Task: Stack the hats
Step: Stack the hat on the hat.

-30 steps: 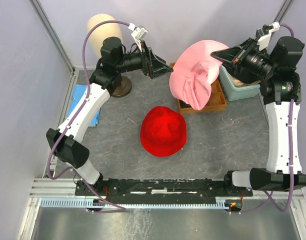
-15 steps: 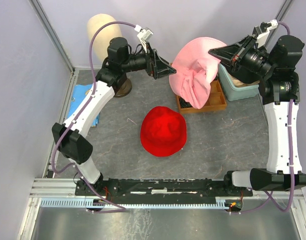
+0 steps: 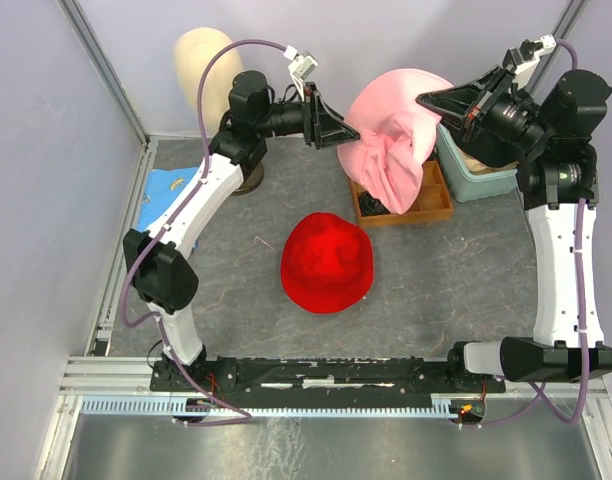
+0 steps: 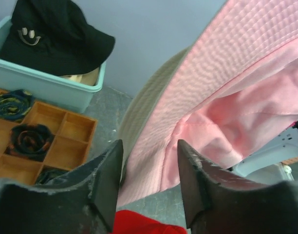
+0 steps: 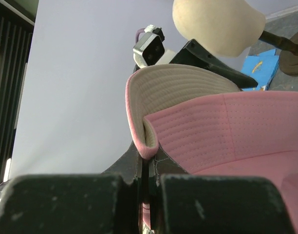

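Observation:
A pink bucket hat (image 3: pixel 391 140) hangs in the air at the back right, and my right gripper (image 3: pixel 426 100) is shut on its brim (image 5: pixel 149 141). The left gripper (image 3: pixel 346 135) sits at the hat's left edge. Its jaws stand open (image 4: pixel 150 146) with the pink brim (image 4: pixel 227 97) showing between and beyond them; I cannot tell whether they touch it. A red hat (image 3: pixel 326 262) lies crown-up on the grey table, below the pink one. A black hat with a pale smiley logo (image 4: pixel 46 34) rests in the teal tub (image 4: pixel 42 85).
A wooden divided tray (image 3: pixel 431 205) with dark rolled items sits under the pink hat, next to the teal tub (image 3: pixel 476 180). A cream mannequin head (image 3: pixel 201 55) stands at the back left. A blue item (image 3: pixel 166 195) lies by the left wall.
The left arm has reached rightward until its gripper meets the pink hat's left edge, and its jaws have narrowed somewhat. The right gripper has kept hold of the hat, slightly higher.

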Motion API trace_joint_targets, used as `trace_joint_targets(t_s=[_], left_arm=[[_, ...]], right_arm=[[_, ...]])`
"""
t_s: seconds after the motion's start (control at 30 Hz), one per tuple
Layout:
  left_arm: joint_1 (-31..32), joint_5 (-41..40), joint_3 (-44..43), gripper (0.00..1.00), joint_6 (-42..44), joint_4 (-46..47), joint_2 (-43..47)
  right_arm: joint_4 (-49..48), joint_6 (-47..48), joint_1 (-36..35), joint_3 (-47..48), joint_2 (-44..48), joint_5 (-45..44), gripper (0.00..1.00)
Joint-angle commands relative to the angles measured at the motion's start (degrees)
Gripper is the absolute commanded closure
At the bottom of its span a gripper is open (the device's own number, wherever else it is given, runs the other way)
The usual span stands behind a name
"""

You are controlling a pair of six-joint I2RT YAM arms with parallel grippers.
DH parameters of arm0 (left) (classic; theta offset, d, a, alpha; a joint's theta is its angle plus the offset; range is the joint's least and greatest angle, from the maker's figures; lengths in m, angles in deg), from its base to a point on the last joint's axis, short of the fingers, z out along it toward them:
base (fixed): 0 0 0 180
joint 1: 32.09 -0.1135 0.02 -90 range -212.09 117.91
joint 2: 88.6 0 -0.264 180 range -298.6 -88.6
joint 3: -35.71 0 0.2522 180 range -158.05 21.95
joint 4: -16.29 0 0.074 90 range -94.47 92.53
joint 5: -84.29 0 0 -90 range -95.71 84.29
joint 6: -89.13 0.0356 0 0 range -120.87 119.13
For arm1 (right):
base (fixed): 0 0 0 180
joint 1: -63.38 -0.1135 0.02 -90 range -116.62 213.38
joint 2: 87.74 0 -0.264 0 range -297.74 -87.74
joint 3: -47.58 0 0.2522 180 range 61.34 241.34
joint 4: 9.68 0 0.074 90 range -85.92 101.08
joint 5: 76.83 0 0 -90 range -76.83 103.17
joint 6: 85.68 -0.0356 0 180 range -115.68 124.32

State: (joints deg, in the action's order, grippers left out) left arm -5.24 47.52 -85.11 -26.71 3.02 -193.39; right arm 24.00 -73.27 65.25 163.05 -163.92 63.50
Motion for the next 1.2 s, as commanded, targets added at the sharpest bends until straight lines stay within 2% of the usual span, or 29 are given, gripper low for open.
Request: trace_joint_targets(t_s=[0.0,0.13,0.17,0.23,0.3,0.47,0.57,0.63,0.73,0.9,1.03,1.1,1.17], left_arm=[[2.14,6.52,-2.83,0.57,-7.47,9.41,-1.78],[2.69,10.01,-1.15,0.93,-22.42,23.80,-3.10],[2.72,10.12,-0.06,0.97,-27.35,29.80,-3.13],[2.68,9.81,0.85,0.97,-35.87,38.55,-3.22],[2.68,8.79,0.33,0.97,-40.86,42.12,-3.27],[2.29,6.30,-2.99,0.97,-45.23,39.72,-2.37],[2.21,4.28,-6.59,0.97,-48.54,37.80,-3.13],[2.05,2.08,-9.93,0.97,-49.70,35.15,-3.90],[1.51,-3.31,-13.26,0.97,-50.12,30.52,-4.83],[0.44,-14.87,-19.12,0.97,-56.23,29.35,-8.73],[0.49,-24.24,-19.87,0.97,-56.68,26.60,-10.06],[0.66,-28.57,-18.05,0.97,-56.75,27.96,-9.81],[0.68,-30.84,-17.37,0.97,-56.86,29.71,-9.94]], right_arm=[[-5.82,-2.39,-0.40,-2.35,1.06,0.97,1.00],[-6.36,-1.44,-0.36,-5.55,0.88,0.14,1.00],[-6.03,-0.22,-0.26,-6.05,0.57,-0.40,1.00],[-2.63,4.00,0.10,-5.74,-0.59,-2.16,1.00],[2.52,9.57,0.93,-4.12,-2.26,-4.77,1.00],[14.54,22.25,3.77,2.81,-8.81,-11.23,0.98],[17.92,26.29,3.83,7.68,-13.96,-13.15,0.88],[17.72,26.69,4.01,8.53,-15.54,-13.71,0.75],[16.94,27.38,4.15,7.71,-15.73,-14.72,0.56],[18.00,30.42,6.75,3.40,-13.21,-16.64,0.38],[20.70,31.98,9.12,-0.39,-9.69,-19.82,0.29],[20.79,31.10,9.20,-4.18,-7.32,-19.96,0.28],[16.44,26.41,9.14,-10.52,-4.80,-17.13,0.30]])
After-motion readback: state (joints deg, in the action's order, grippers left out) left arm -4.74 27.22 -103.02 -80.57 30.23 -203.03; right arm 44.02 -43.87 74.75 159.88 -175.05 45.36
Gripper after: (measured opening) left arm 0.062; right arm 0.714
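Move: The left hand's part-open fingers straddle the pink hat's near brim, with the hat's middle about 8 cm to its right, 2 cm back and 3 cm higher; the red hat lies some 12 cm back, 5 cm left and 28 cm lower. From the right hand, pinching the pink hat's far brim, that hat's middle is 2 cm ahead, 5 cm left and 9 cm lower; the red hat is about 6 cm back, 18 cm left and 41 cm lower. Closing on the pink brim as it eases some 5 cm back and slightly right, the left hand pinches it, then rises about 17 cm, coming forward late and tipping its fingers up some 30 degrees. The right hand keeps its pinch while going forward and down, then opens, lets go of the hat, and sinks on while drawing right, fingers tipping down and turning clockwise. ##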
